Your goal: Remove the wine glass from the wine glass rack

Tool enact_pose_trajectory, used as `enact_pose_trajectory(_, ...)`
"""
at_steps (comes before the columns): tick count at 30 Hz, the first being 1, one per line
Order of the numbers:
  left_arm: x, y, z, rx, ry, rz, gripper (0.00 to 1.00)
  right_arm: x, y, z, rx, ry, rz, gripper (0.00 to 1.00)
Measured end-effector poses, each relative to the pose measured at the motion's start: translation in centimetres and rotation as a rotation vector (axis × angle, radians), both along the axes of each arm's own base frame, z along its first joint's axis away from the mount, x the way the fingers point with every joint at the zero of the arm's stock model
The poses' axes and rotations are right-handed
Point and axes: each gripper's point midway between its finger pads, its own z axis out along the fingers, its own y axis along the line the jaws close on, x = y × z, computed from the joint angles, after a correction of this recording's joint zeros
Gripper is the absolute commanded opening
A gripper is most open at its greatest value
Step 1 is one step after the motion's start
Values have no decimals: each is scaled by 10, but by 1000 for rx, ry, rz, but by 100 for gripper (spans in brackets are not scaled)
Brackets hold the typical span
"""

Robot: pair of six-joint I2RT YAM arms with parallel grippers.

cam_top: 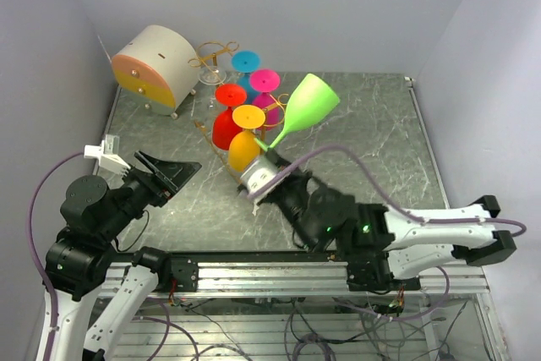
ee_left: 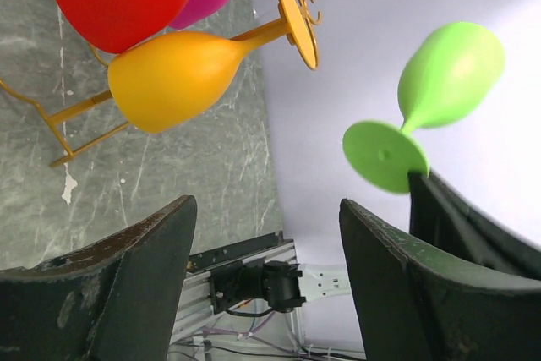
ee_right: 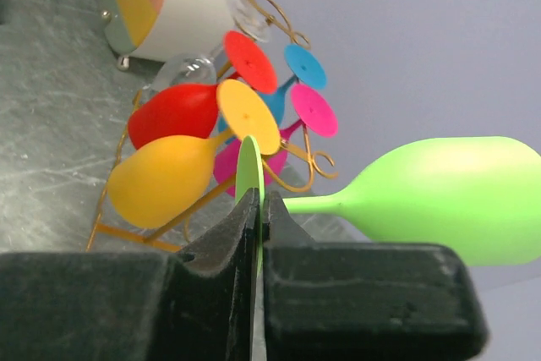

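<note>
My right gripper (cam_top: 264,151) (ee_right: 260,209) is shut on the flat base disc of a lime-green wine glass (cam_top: 308,107) (ee_right: 448,200). The glass hangs in the air, apart from the rack, its bowl pointing up and to the right. The gold wire wine glass rack (cam_top: 215,50) (ee_right: 297,163) stands at the back left. It carries an orange glass (cam_top: 243,150), a red glass (cam_top: 226,127), a pink one (cam_top: 265,82) and a blue one (cam_top: 246,62). My left gripper (cam_top: 173,173) (ee_left: 266,234) stands open and empty at the front left, with the green glass (ee_left: 448,73) to its right.
A round white-and-orange drawer box (cam_top: 156,69) sits at the back left beside the rack. The grey marbled table (cam_top: 372,150) is walled on the left, back and right. A metal rail (cam_top: 279,276) runs along the near edge.
</note>
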Motion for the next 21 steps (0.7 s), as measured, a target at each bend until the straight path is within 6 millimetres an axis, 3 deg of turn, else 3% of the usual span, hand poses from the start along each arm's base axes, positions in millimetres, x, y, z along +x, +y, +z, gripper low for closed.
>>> enact_pose_trajectory(5, -2, 0, 5, -50, 15, 7, 78, -37, 23, -3, -139, -111, 60, 0)
enact_pose_trajectory(13, -11, -14, 22, -228, 13, -63, 78, -37, -7, -4, -133, -154, 100, 0)
enact_pose_trajectory(21, -19, -28, 22, -340, 111, -145, 79, -51, 29, -33, -221, -212, 242, 0)
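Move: The right fingers, shut on the foot of the green wine glass, have its middle about 5 cm ahead, 7 cm to their right and 5 cm higher; the open left gripper waits some 23 cm to their left, 4 cm back and 4 cm lower. From the left gripper the green glass is about 9 cm ahead, 29 cm right and 9 cm higher. On the rack the yellow glass hangs roughly 16 cm ahead of the left gripper, 16 cm right and 8 cm lower; the red one 22 cm ahead, 10 cm right. Keep the right fingers pinched on the green glass's foot and draw it back about 5 cm, lower it a little and bring it left towards the left gripper, turning counter-clockwise and tipping the fingers up. Bring the left gripper up and then right towards the glass, easing slightly back, rolling its right side up some 20 degrees with the fingers kept open. ##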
